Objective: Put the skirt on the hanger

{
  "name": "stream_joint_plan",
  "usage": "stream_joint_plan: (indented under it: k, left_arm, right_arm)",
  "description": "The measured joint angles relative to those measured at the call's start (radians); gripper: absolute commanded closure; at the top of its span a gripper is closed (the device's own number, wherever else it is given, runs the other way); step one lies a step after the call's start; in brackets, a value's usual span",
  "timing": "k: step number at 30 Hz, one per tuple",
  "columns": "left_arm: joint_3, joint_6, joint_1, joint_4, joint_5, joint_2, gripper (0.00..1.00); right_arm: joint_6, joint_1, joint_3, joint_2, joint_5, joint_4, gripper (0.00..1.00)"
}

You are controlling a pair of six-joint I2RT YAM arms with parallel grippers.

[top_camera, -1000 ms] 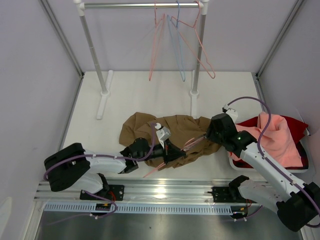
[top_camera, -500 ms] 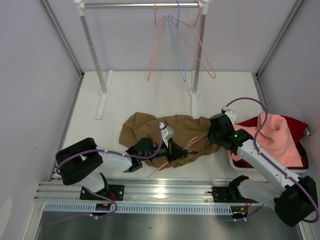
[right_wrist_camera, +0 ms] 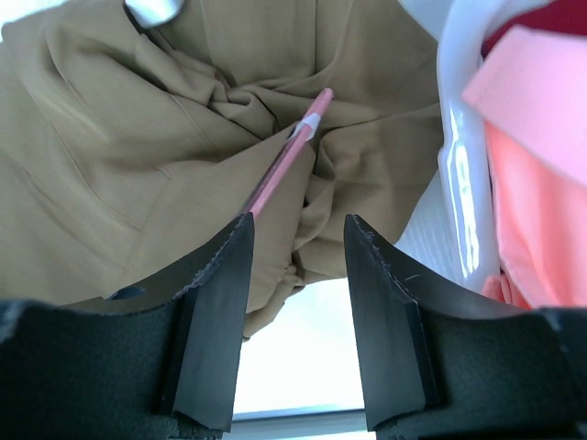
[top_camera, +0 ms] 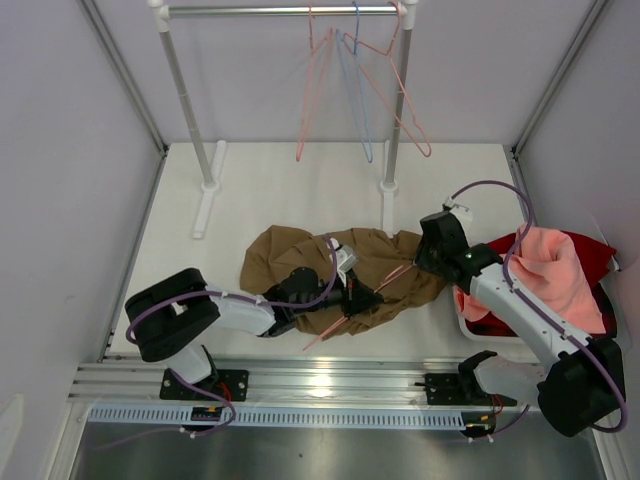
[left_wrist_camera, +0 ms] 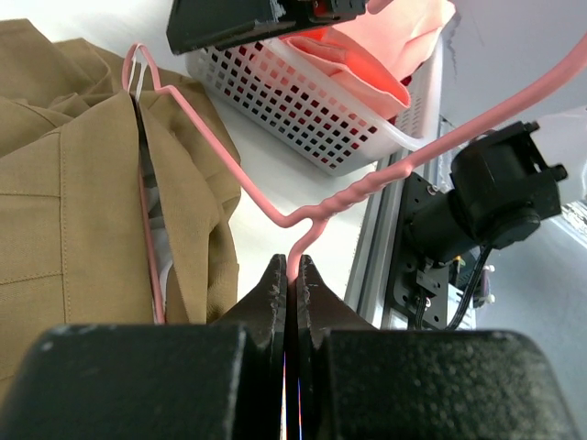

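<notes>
The tan skirt [top_camera: 290, 255] lies crumpled on the white table, also in the left wrist view [left_wrist_camera: 64, 183] and the right wrist view [right_wrist_camera: 138, 156]. A pink wire hanger [top_camera: 385, 280] rests across its right part, one arm tucked under the cloth. My left gripper [top_camera: 367, 298] is shut on the hanger [left_wrist_camera: 339, 197] at the wire below its twisted neck, jaws [left_wrist_camera: 293, 266] pressed together. Over the skirt's right edge hovers my right gripper [top_camera: 420, 268], open [right_wrist_camera: 293, 229], with nothing between its fingers. One tip of the hanger [right_wrist_camera: 284, 165] pokes out of the folds just beyond them.
A white basket [top_camera: 468, 318] at the right holds a salmon-pink cloth [top_camera: 550, 275] and a dark red cloth [top_camera: 592, 250]. At the back stands a clothes rail [top_camera: 280, 10] with several pink hangers [top_camera: 405, 110] and a blue one [top_camera: 358, 120]; its posts [top_camera: 392, 150] stand behind the skirt.
My left gripper has slid to the right over the skirt, carrying the hanger. The right gripper has drawn back a little toward the skirt's right edge, and its jaws have narrowed.
</notes>
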Motion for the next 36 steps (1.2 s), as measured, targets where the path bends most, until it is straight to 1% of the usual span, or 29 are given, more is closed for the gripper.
stream_joint_plan:
  k: [5,9,13,21,28,31,32,35,36]
  left_arm:
    - [0.065,-0.001,0.003,-0.096,-0.008,0.002,1.00]
    - [0.122,0.000,0.005,-0.204,-0.019,0.002,1.00]
    - [0.160,0.000,0.006,-0.279,-0.026,0.002,1.00]
    - [0.162,0.000,0.006,-0.315,-0.026,0.002,1.00]
    - [0.162,0.000,0.006,-0.315,-0.026,0.002,1.00]
    - [0.162,0.000,0.006,-0.315,-0.026,0.002,1.00]
    - [0.162,0.000,0.006,-0.315,-0.026,0.002,1.00]
    - [0.162,0.000,0.006,-0.317,-0.026,0.003,1.00]
    - [0.162,0.000,0.006,-0.319,-0.024,0.004,1.00]
  right_arm:
    - [-0.024,-0.024,0.030,0.045,-0.008,0.012,0.57]
    - [-0.032,-0.048,0.042,0.085,-0.012,0.024,0.59]
    - [-0.035,-0.069,0.052,0.140,-0.026,0.040,0.58]
    - [-0.038,-0.097,0.093,0.305,-0.035,0.084,0.59]
    - [-0.050,-0.126,0.116,0.404,-0.037,0.125,0.59]
    - [-0.058,-0.136,0.125,0.430,-0.037,0.140,0.68]
    - [-0.062,-0.137,0.131,0.440,-0.037,0.144,0.75]
    - [-0.064,-0.138,0.154,0.467,-0.038,0.150,0.89]
    - [-0.060,-0.138,0.160,0.475,-0.039,0.155,0.92]
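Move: The right hand, empty and half open, aims for the far end of the held hanger, about 6 cm ahead and 8 cm below it. The skirt's middle lies some 16 cm to this hand's left, about level with it and 11 cm lower; the basket is roughly 26 cm to its right and 3 cm back. From the left hand, that hanger end is about 12 cm ahead, 10 cm to the right and 8 cm lower. The right fingers come astride the far end of the hanger and narrow on it from half open to nearly shut, after the hand goes forward and down about 7 cm each way, its fingertips tipping some 10 degrees more downward. The left hand keeps its pinch on the hanger at the base of its hook, eases about 2 cm forward and to the right with a small roll, then holds still. ##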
